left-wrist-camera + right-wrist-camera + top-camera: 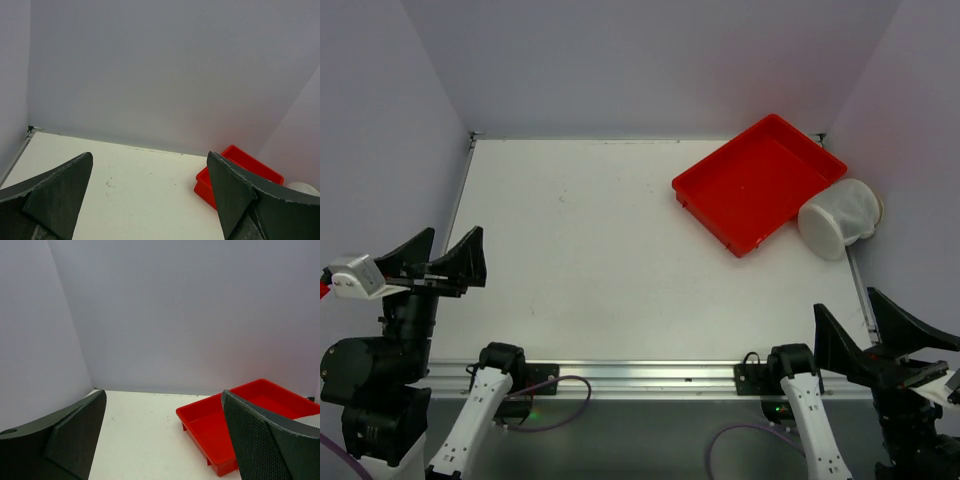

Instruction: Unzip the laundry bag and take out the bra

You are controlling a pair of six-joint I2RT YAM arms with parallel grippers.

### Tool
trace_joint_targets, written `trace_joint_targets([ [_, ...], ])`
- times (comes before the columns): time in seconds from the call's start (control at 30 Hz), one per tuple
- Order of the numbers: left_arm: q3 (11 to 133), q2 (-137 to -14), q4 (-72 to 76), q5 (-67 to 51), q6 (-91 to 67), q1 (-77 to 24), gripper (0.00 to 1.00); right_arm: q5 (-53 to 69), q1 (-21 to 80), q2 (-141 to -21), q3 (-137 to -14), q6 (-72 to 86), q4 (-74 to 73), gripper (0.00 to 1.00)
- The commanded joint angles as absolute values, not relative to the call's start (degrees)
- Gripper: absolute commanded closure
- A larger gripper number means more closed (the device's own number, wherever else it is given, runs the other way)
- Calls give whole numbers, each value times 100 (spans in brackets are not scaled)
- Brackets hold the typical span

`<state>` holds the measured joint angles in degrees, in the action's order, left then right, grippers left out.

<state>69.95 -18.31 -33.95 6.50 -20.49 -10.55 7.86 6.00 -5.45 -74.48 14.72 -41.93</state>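
Note:
The laundry bag (838,218), a small white mesh cylinder, lies on its side at the table's far right edge, touching the red tray. A sliver of it shows in the left wrist view (305,188) and in the right wrist view (310,421). The bra is hidden from view. My left gripper (452,246) hovers open at the near left edge of the table, far from the bag. My right gripper (865,312) stands open at the near right corner, well short of the bag. Neither gripper has anything between its fingers.
A red rectangular tray (758,182) sits empty and turned at an angle at the far right, also visible in the wrist views (237,172) (227,427). Lilac walls close in the white table (610,250) on three sides. An aluminium rail runs along the near edge.

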Motion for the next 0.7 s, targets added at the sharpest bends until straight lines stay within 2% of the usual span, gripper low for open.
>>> trace_joint_targets([
  [0.0, 6856, -1986, -3384, 475, -2127, -1081, 0, 414, 598, -571, -7313, 1809, -4148, 1],
  [0.07, 6751, -2030, -3314, 448, -2162, -1081, 0, 20, 598, -763, -7295, 2064, -4358, 1],
  [0.37, 5434, -2179, -2744, 36, -2390, -1081, 0, -359, 598, -2081, -6698, 3039, -4991, 1],
  [0.5, 4835, -2302, -2479, -140, -2417, -1081, 0, -826, 606, -2750, -6180, 3322, -4642, 1],
  [0.67, 4527, -2426, -2295, -141, -2189, -1081, 0, -2116, 563, -4225, -5924, 3288, -4019, 1],
])
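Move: The mesh laundry bag lies about 34 cm ahead of the right hand, some 19 cm to its right and 39 cm below. Its neighbour, the red tray, has its middle about 45 cm ahead of that hand, only 2 cm to the right and some 43 cm below. From the left hand the bag is roughly 25 cm ahead, 72 cm to the right and 39 cm down. Towards the laundry bag and the near end of the red tray, the open right hand sweeps about 20 cm forward and 17 cm down, gathering speed while its fingers tip down some 50 degrees and swing a little clockwise. The left hand, also open, sinks about 16 cm and reaches 10 cm forward, drifting right and tipping down some 25 degrees. Neither touches anything. ##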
